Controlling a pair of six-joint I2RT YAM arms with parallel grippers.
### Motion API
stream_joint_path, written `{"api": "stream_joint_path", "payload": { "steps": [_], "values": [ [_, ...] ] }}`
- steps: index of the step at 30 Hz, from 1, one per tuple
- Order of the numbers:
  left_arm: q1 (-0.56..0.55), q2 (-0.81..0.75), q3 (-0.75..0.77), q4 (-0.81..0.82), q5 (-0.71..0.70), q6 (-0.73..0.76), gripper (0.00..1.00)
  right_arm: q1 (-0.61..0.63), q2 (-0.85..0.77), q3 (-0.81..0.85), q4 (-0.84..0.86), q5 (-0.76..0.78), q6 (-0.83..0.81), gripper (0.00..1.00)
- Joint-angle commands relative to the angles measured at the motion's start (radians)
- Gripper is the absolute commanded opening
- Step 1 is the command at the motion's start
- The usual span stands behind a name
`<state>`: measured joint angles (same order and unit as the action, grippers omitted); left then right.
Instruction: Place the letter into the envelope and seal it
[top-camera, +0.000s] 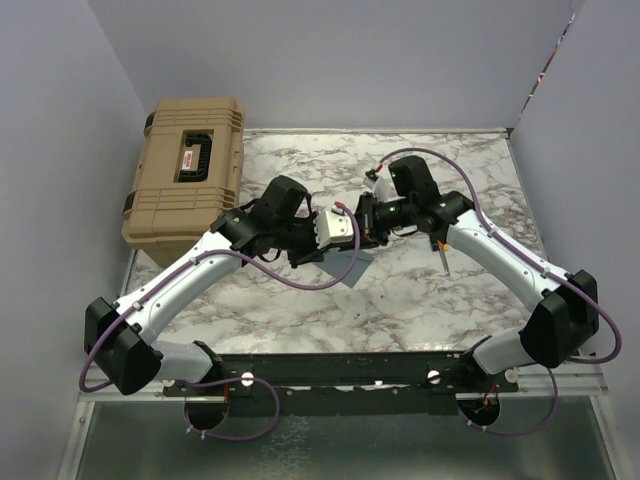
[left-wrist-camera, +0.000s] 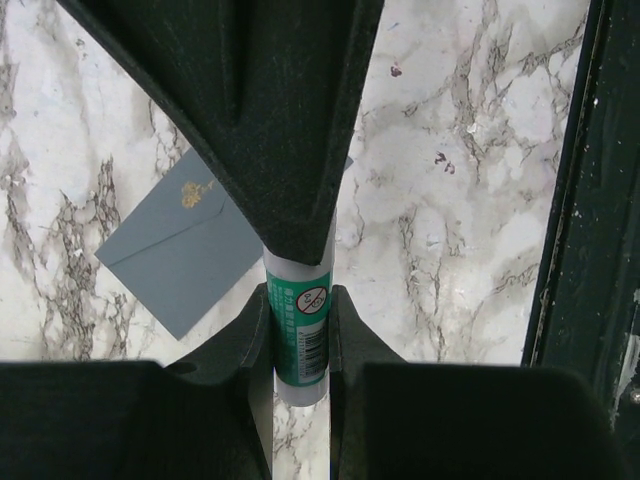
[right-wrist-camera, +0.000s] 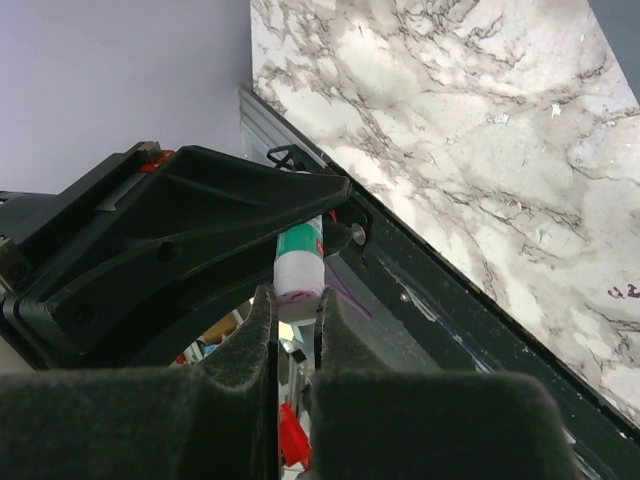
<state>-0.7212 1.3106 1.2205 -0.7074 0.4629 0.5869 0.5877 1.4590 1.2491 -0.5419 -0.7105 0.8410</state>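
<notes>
A slate blue-grey envelope (left-wrist-camera: 185, 255) with a small gold mark lies flat on the marble table, also seen under the two wrists (top-camera: 352, 266). Above it the arms meet tip to tip on a green-and-white glue stick (left-wrist-camera: 300, 330). My left gripper (left-wrist-camera: 300, 340) is shut on its green body. My right gripper (right-wrist-camera: 297, 300) is shut on the stick's white end (right-wrist-camera: 297, 275); its dark fingers (left-wrist-camera: 270, 120) come in from above in the left wrist view. From the top camera the left gripper (top-camera: 330, 235) and right gripper (top-camera: 362, 222) nearly touch. The letter shows in every view.
A big tan hard case (top-camera: 185, 180) stands at the back left corner. A dark metal rail (top-camera: 330, 370) runs along the table's near edge, also at the right of the left wrist view (left-wrist-camera: 590, 200). Pale walls close in the left, back and right sides.
</notes>
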Motion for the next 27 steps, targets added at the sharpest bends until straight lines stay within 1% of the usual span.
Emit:
{"api": "stream_joint_path", "payload": {
  "steps": [1,5,8,10,11,14,16,18,23,24,25,27],
  "values": [
    [-0.088,-0.037,0.104,0.526,0.251,0.001,0.0,0.119,0.112,-0.057,0.025,-0.018,0.045,0.0],
    [-0.121,-0.021,0.105,0.546,0.258,0.008,0.0,0.14,0.148,-0.055,0.037,-0.021,0.057,0.0],
    [-0.127,-0.023,0.093,0.548,0.22,-0.002,0.0,0.142,0.148,-0.047,0.035,-0.006,0.055,0.0],
    [-0.128,-0.04,0.059,0.548,0.171,-0.018,0.0,0.137,0.136,-0.024,0.006,0.029,0.042,0.0],
    [-0.127,-0.052,0.035,0.548,0.125,-0.031,0.0,0.133,0.124,-0.015,-0.012,0.051,0.034,0.0],
    [-0.126,-0.095,-0.067,0.548,0.017,-0.11,0.0,0.109,0.074,-0.015,-0.056,0.116,0.017,0.0],
    [-0.126,-0.121,-0.143,0.549,-0.032,-0.171,0.0,0.087,0.033,-0.025,-0.082,0.167,0.009,0.04],
    [-0.126,-0.144,-0.21,0.555,-0.064,-0.241,0.0,0.067,-0.012,-0.034,-0.109,0.227,0.001,0.14],
    [-0.126,-0.184,-0.395,0.652,-0.098,-0.411,0.0,0.041,-0.118,-0.014,-0.151,0.357,-0.042,0.54],
    [-0.126,-0.19,-0.425,0.667,-0.109,-0.444,0.0,0.039,-0.136,0.008,-0.17,0.391,-0.053,0.58],
    [-0.127,-0.194,-0.448,0.682,-0.121,-0.479,0.0,0.036,-0.154,0.022,-0.186,0.426,-0.063,0.61],
    [-0.126,-0.201,-0.489,0.715,-0.141,-0.547,0.0,0.034,-0.205,0.023,-0.199,0.509,-0.07,0.63]
  ]
}}
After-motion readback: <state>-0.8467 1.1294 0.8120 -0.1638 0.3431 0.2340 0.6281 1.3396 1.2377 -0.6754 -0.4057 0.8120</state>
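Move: The left hand still grips the glue stick's body, its white cap end some 3 cm to the right and 3 cm above that hand. The right hand's nearly shut fingertips rest against the cap end, the cap about 1 cm left of and 1 cm below them. The envelope lies on the table roughly 6 cm ahead of the left hand, 1 cm to its right and about 17 cm below. Both sink about 3 cm, then the right lifts off the cap rightward, opening, while left follows, tipping up. ##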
